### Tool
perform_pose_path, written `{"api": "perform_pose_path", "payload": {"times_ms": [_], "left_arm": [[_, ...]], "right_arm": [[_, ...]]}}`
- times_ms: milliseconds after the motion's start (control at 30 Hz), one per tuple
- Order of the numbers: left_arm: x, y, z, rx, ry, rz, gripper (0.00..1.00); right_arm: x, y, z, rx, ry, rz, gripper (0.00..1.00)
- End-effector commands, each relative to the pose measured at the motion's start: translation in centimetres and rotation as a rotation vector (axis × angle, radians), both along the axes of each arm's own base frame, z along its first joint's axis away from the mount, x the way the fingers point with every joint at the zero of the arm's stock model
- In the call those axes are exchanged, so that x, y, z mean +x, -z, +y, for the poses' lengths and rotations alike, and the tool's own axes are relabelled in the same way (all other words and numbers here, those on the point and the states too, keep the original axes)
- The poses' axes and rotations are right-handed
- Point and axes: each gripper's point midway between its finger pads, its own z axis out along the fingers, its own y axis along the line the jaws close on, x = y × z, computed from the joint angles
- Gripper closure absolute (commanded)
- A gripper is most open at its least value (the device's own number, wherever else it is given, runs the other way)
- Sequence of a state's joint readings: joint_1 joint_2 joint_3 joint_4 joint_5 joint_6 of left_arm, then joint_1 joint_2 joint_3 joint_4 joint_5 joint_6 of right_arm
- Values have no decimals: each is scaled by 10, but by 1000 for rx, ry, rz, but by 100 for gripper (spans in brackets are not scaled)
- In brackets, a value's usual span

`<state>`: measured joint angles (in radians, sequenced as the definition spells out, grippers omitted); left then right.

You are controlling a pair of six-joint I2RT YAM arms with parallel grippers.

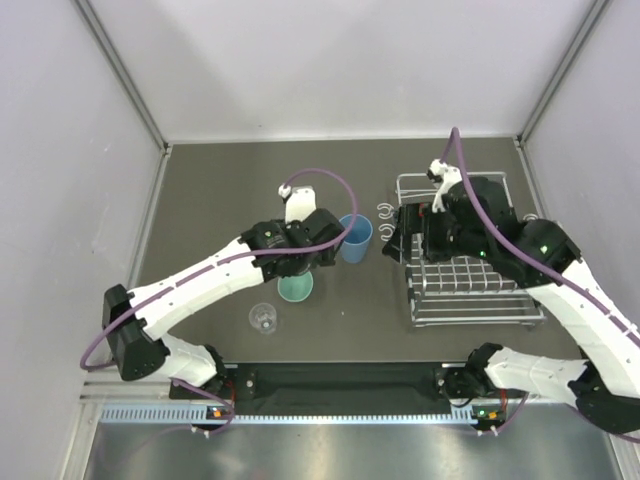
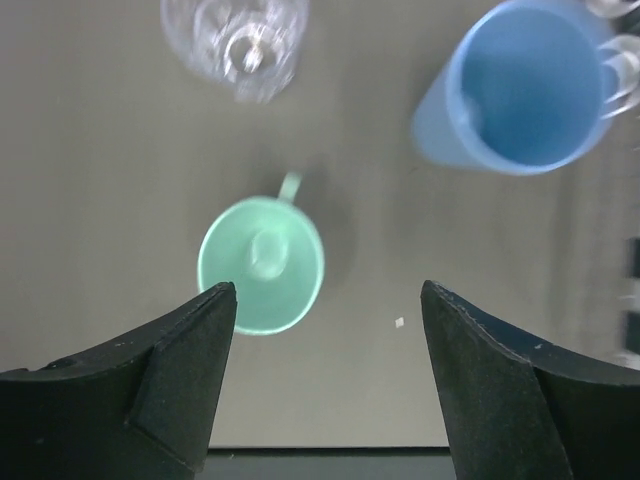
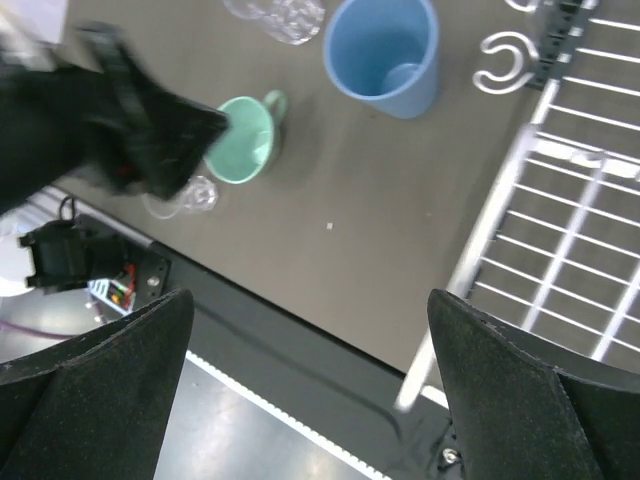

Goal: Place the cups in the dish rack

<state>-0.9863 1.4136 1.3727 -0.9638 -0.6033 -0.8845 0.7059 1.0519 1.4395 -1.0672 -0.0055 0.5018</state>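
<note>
A teal-green mug (image 2: 262,265) stands upright on the dark mat, its handle pointing away from the table's front edge. My left gripper (image 2: 328,300) hovers open above the mat, its left finger (image 2: 190,340) close beside the mug's rim and nothing between the jaws. A blue tumbler (image 2: 520,90) stands to the mug's right and a clear tumbler (image 2: 235,40) beyond it. A smaller clear cup (image 1: 263,318) sits near the front edge. The wire dish rack (image 1: 465,285) lies at the right. My right gripper (image 3: 310,300) hangs open and holds nothing at the rack's left side (image 3: 500,210).
Two curled hooks (image 1: 384,222) stick out from the rack's left side toward the blue tumbler (image 1: 354,238). The left arm (image 3: 110,120) shows as a dark blur over the mug (image 3: 243,138). The mat's front edge (image 3: 300,330) runs well in front of both grippers.
</note>
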Motion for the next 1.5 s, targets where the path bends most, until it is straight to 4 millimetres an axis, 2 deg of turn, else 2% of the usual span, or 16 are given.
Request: {"api": "perform_pose_path", "payload": {"times_ms": [0,167,233,333,433,533,567,600,667,900,1200,1333,1367,1467], "left_arm": [[-13,30,15,36,-68,75,21],[-13,54,20,105,-113,114,27],[-10,57,21,119,-134,109,28],[-7,69,21,156,-141,118,28],[-4,86,18,206,-144,136,30],[1,95,19,233,-144,133,32],[2,101,18,245,-142,140,34],[2,104,17,244,-139,148,47],[4,114,12,249,-122,158,53],[2,139,18,281,-133,203,53],[-4,157,22,273,-129,232,55],[-2,150,23,265,-132,218,71],[0,146,23,260,-131,212,82],[4,126,20,221,-121,183,100]], "right_arm": [[0,-22,11,69,66,-85,0],[-17,-29,25,72,-5,-86,0],[-23,-29,21,46,-5,-81,0],[-24,-32,5,38,52,-92,0],[-28,-37,-5,63,74,-110,0],[-30,-38,-13,58,92,-114,0],[-31,-35,-19,35,108,-107,0],[-32,-36,-21,33,115,-106,0],[-32,-33,-27,9,132,-99,0],[-35,-35,-33,34,151,-105,0],[-34,-28,-33,24,160,-94,0],[-33,-22,-30,7,159,-81,0],[-32,-21,-30,6,159,-80,0],[-32,-24,-29,32,166,-92,0]]}}
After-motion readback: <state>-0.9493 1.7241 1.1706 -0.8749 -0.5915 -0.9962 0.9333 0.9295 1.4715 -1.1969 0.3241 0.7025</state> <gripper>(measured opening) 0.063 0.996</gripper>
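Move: The green cup stands about 6 cm to the left hand's left, level with it fore and aft, its middle roughly 18 cm below. From the left hand, the blue cup is some 9 cm ahead and 7 cm to the right; the tall glass is about 12 cm ahead and 6 cm left, and the small glass 8 cm back and 13 cm left. For the right hand the green cup lies about 22 cm left, 5 cm ahead and 27 cm lower. The left hand sinks some 15 cm to the green cup's right-hand rim, easing about 2 cm left and tipping its fingers further down by some 15 degrees with its left side rising, while the fingers narrow on the way and, once down, shut on the rim beside the handle, one finger inside the wall and one outside. The right hand, empty and wide open, first slips a little left, then swings back to the right over the rack's near-left part, ending about 3 cm farther back, slightly higher and turned a little clockwise. ##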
